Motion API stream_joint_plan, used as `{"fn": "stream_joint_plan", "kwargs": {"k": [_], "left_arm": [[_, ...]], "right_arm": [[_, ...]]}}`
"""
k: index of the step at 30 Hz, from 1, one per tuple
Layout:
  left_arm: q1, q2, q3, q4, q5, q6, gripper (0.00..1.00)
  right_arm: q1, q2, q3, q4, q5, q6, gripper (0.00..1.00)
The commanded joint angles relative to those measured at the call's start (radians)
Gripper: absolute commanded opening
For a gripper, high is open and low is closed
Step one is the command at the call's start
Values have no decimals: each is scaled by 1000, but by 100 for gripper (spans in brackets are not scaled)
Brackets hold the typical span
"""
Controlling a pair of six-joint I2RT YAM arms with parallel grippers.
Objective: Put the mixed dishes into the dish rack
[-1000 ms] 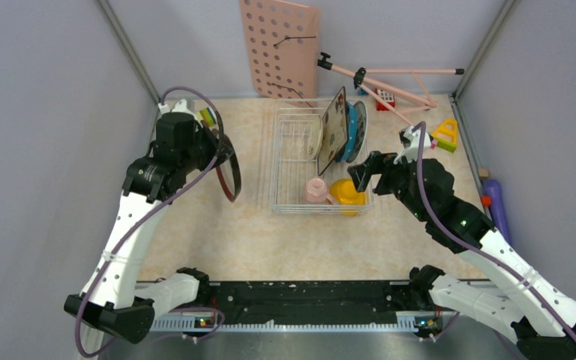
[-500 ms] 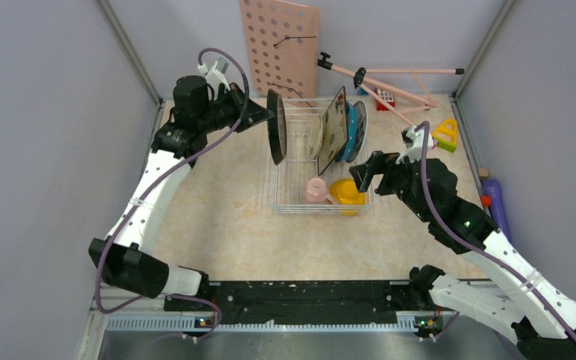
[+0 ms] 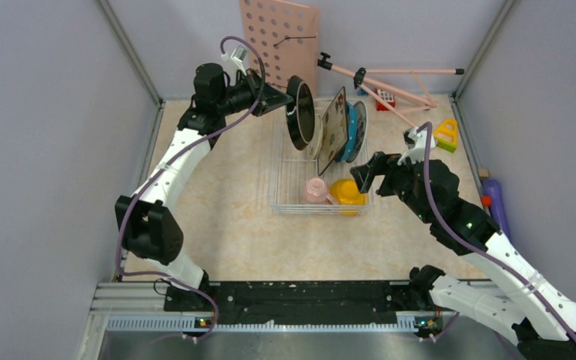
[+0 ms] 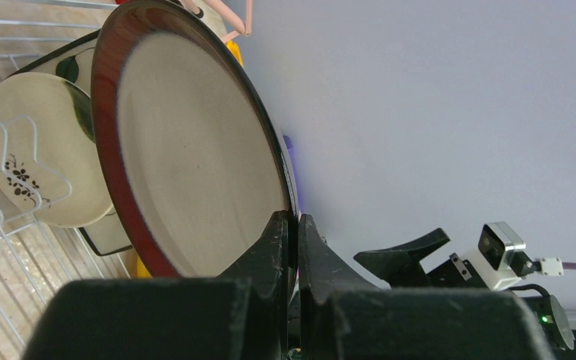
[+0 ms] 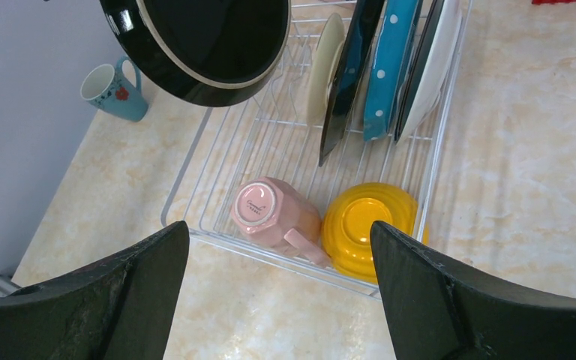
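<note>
My left gripper (image 3: 288, 102) is shut on the edge of the brown-rimmed cream plate (image 3: 301, 114), holding it upright in the air over the back left part of the dish rack (image 3: 276, 174). In the left wrist view the fingers (image 4: 276, 240) pinch its rim (image 4: 195, 150). Upright in the rack stand the round white patterned plate (image 4: 30, 150), the square flowered plate (image 3: 335, 129) and the teal dotted plate (image 3: 353, 132). The pink mug (image 5: 274, 212) and yellow bowl (image 5: 367, 225) lie upside down at the rack's front. The teal mug (image 5: 112, 91) stands on the table, left of the rack. My right gripper (image 3: 361, 174) hangs open and empty by the rack's front right corner.
A pink pegboard (image 3: 279, 45) leans on the back wall, beside a pink folding stand (image 3: 390, 82). Toy blocks (image 3: 445, 135) and a purple object (image 3: 497, 206) lie along the right side. Another pale plate (image 5: 435, 67) stands at the rack's right end.
The left arm has swung the brown-rimmed plate from the left of the table to the back and then right, over the rack's rear. The right arm has stayed put.
</note>
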Motion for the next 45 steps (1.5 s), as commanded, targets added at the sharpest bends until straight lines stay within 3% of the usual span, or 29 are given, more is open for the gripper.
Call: {"fn": "stream_joint_plan", "kwargs": {"k": [1, 28, 36, 45], "left_arm": [[3, -18, 79, 219, 3, -11, 0], [43, 181, 25, 376, 32, -80, 0], [51, 231, 20, 233, -7, 27, 0], [-29, 284, 159, -136, -178, 308, 0]], "right_arm": [[-8, -17, 35, 12, 14, 8, 89], [-8, 46, 45, 45, 19, -3, 89], [-8, 54, 46, 54, 10, 0, 89], [-7, 45, 47, 50, 2, 2, 89]]}}
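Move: The left hand already pinches the large brown-rimmed plate by its upper rim; the free rack slot it is bound for lies about 8 cm ahead, 2 cm right and roughly 21 cm below. Right of that slot stand the small cream plate, some 5 cm from it, and the flowered square plate, about 10 cm from it. The pink mug is 3 cm back, 7 cm right and 30 cm below the left hand. From the right hand the slot is roughly 25 cm ahead, 17 cm left and 17 cm lower. Still pinching the brown-rimmed plate by its rim, the left hand sinks some 13 cm while working about 6 cm forward, bringing the plate down among the rack wires beside the small cream plate. The descent quickens in its later part; then, as it levels off, the hand eases slightly back and right. Its fingertips dip by about 10 degrees, grip kept shut. ##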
